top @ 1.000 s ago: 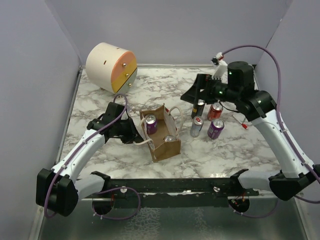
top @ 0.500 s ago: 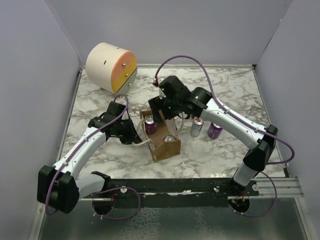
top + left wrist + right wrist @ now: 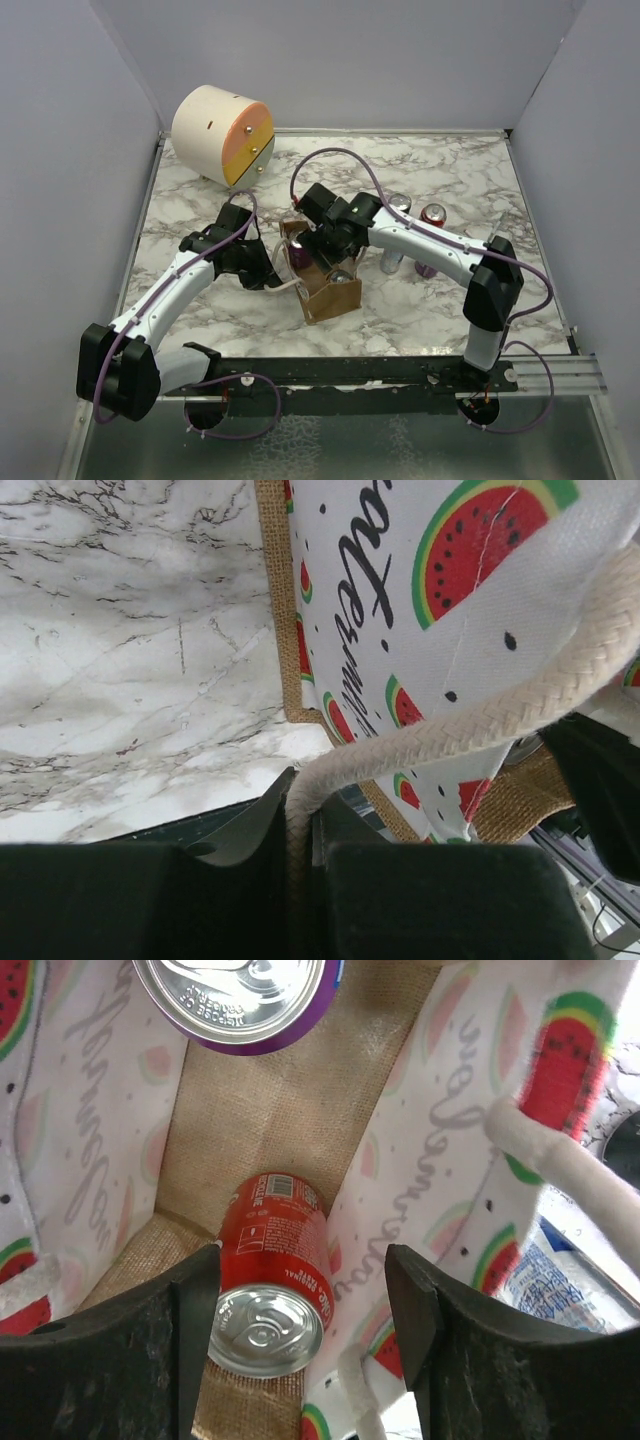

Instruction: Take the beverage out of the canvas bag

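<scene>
The tan canvas bag (image 3: 330, 293) stands open mid-table; its watermelon-print side (image 3: 400, 600) fills the left wrist view. My left gripper (image 3: 270, 272) is shut on the bag's white rope handle (image 3: 450, 730), which runs down between the fingers (image 3: 300, 825). My right gripper (image 3: 326, 250) hovers open over the bag's mouth. In the right wrist view its gripper (image 3: 305, 1330) is spread above a red can (image 3: 272, 1285) lying in the bag, and a purple can (image 3: 240, 990) stands further in. The bag's printed wall (image 3: 440, 1160) lies beyond the left fingertips.
Several cans stand right of the bag: silver ones (image 3: 398, 204) (image 3: 391, 259), a red one (image 3: 433, 214) and a purple one (image 3: 428, 266) partly behind the right arm. A cream-and-orange drum (image 3: 222, 134) sits at the back left. Grey walls enclose the table.
My right arm has swung from the cans at the right over to the bag, and its open gripper now sits above the bag's mouth. The left gripper still holds the handle.
</scene>
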Controlling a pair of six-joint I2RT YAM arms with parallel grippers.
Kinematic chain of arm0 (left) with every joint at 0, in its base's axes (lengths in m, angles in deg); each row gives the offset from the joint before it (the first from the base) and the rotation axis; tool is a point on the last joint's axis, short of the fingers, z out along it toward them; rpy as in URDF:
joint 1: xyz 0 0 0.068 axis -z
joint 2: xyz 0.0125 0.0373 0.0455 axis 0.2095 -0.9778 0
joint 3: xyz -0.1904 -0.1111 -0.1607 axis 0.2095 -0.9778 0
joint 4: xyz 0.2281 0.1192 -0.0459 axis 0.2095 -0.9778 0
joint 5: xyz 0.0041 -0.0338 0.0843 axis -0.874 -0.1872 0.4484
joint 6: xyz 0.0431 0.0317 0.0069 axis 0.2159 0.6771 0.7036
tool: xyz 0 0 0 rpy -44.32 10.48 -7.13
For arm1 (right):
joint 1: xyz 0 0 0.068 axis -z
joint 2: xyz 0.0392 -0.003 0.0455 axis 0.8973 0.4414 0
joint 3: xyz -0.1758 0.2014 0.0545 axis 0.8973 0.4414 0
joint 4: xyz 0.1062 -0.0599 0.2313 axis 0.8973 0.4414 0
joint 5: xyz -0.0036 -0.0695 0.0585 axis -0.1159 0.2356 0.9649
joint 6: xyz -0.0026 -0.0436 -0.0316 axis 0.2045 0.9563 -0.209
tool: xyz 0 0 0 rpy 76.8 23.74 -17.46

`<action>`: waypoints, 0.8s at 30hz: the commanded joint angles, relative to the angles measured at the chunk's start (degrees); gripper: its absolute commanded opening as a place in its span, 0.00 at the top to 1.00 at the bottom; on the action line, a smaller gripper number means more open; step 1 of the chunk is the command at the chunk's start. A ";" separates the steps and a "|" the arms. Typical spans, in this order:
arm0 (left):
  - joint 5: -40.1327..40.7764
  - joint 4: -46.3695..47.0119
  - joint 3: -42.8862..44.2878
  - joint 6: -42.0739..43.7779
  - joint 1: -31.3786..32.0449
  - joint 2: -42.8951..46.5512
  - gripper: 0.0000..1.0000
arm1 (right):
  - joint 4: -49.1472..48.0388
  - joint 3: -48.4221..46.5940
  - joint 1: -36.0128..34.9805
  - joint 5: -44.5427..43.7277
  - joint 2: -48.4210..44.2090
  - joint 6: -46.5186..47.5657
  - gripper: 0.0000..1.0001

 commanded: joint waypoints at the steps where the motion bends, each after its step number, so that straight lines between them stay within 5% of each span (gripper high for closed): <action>1: 1.27 -0.35 -0.38 -2.08 -0.27 0.44 1.00 | 0.30 -0.99 -0.19 1.35 3.17 2.03 0.31; 13: 1.17 1.74 -0.22 -2.76 -0.29 -0.89 1.00 | -0.67 6.02 -0.27 5.97 1.22 0.47 0.12; 24: 1.04 2.04 0.06 -1.84 -0.23 -1.67 1.00 | -1.77 10.48 -0.45 8.68 2.27 -0.49 0.13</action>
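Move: The red can stands in the near end of the canvas bag, about 5 cm back, 1 cm right and 8 cm below the open right hand. The purple can in the bag's far end is some 3 cm ahead and 8 cm left of that hand, the silver can outside roughly 1 cm back and 13 cm right, both about 8 cm below. From the left hand, the red can lies about 15 cm right, 2 cm ahead and 6 cm lower. Opening wider, the right hand sinks 6 cm and draws back 4 towards the red can; left keeps the handle. ##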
